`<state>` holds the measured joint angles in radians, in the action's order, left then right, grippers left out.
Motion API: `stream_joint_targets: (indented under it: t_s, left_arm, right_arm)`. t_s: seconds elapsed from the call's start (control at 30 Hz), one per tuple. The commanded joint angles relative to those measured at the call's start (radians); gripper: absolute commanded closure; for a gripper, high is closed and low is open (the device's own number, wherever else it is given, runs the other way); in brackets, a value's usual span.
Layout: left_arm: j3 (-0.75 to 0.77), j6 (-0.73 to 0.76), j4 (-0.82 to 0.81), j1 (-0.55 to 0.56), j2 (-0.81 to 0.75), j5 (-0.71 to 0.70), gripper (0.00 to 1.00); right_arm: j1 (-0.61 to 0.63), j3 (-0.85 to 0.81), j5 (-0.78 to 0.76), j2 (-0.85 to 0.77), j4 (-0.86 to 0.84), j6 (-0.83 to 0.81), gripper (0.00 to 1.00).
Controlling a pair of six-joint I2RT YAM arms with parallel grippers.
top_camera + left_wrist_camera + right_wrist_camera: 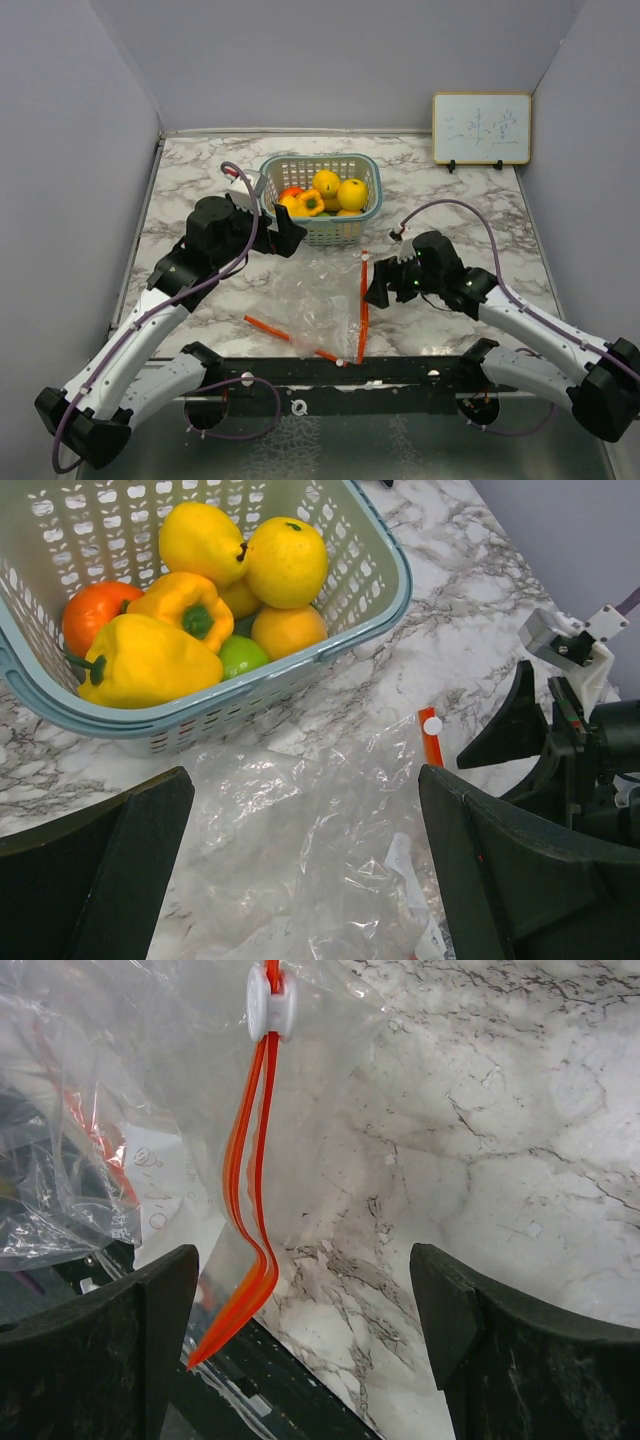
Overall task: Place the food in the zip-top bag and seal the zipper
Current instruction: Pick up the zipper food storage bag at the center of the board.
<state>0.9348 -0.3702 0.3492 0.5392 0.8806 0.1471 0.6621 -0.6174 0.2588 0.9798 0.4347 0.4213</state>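
Observation:
The food lies in a teal lattice basket [345, 232]: yellow round fruits [285, 560], a yellow bell pepper [140, 660], a red ball [95, 610] and a green piece [240, 655]. The clear zip-top bag [312, 298] lies crumpled on the table in front of the basket. Its orange-red zipper [250, 1210] carries a white slider [272, 1005] at the far end. My left gripper [288, 233] hovers open over the bag [300, 860], just short of the basket. My right gripper [305, 1280] stands open at the bag's right edge, close to the zipper's far end without touching it.
A small whiteboard [481, 128] leans on the back wall at the right. Grey walls close in the marble table [450, 190] on three sides. A black rail [400, 370] runs along the near edge, and the bag's near end overhangs it.

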Motion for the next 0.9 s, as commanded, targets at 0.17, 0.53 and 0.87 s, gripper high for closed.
stream_joint_targets:
  t_s: [0.17,0.53,0.87]
  left_arm:
    - [0.012,0.016,0.000,0.004,-0.027,0.045,0.01]
    - [0.008,0.010,-0.020,0.005,-0.004,0.069,0.01]
    - [0.000,-0.021,-0.069,0.005,-0.024,0.251,0.07]
  right_arm:
    - [0.007,0.070,0.085,-0.006,-0.223,-0.026,0.15]
    - [0.007,0.143,0.143,0.019,-0.341,-0.035,0.21]
    - [0.007,0.222,0.254,0.056,-0.549,-0.013,0.71]
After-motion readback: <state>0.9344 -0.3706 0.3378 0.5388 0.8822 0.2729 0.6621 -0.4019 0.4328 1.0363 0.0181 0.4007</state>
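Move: The orange zipper strip on the bag's right side has its middle about 3 cm to the left of my right hand, 2 cm back and 5 cm below. Its white slider is some 7 cm ahead and 2 cm left, and the clear bag's middle about 12 cm left and 2 cm back. The food basket stands roughly 20 cm ahead and 12 cm left. From my left hand, the strip's middle is about 16 cm right, 10 cm back and 23 cm below. I ease my right hand left over the strip, then sink, still going left, about 3 cm each way in all, bringing my open fingers down astride the orange edge. I close them to about half their gap, with the strip between the tips, as the wrist rolls and swings counter-clockwise, each some 10 degrees. Late on, my open left hand drifts about 2 cm back and right, high above the bag. ##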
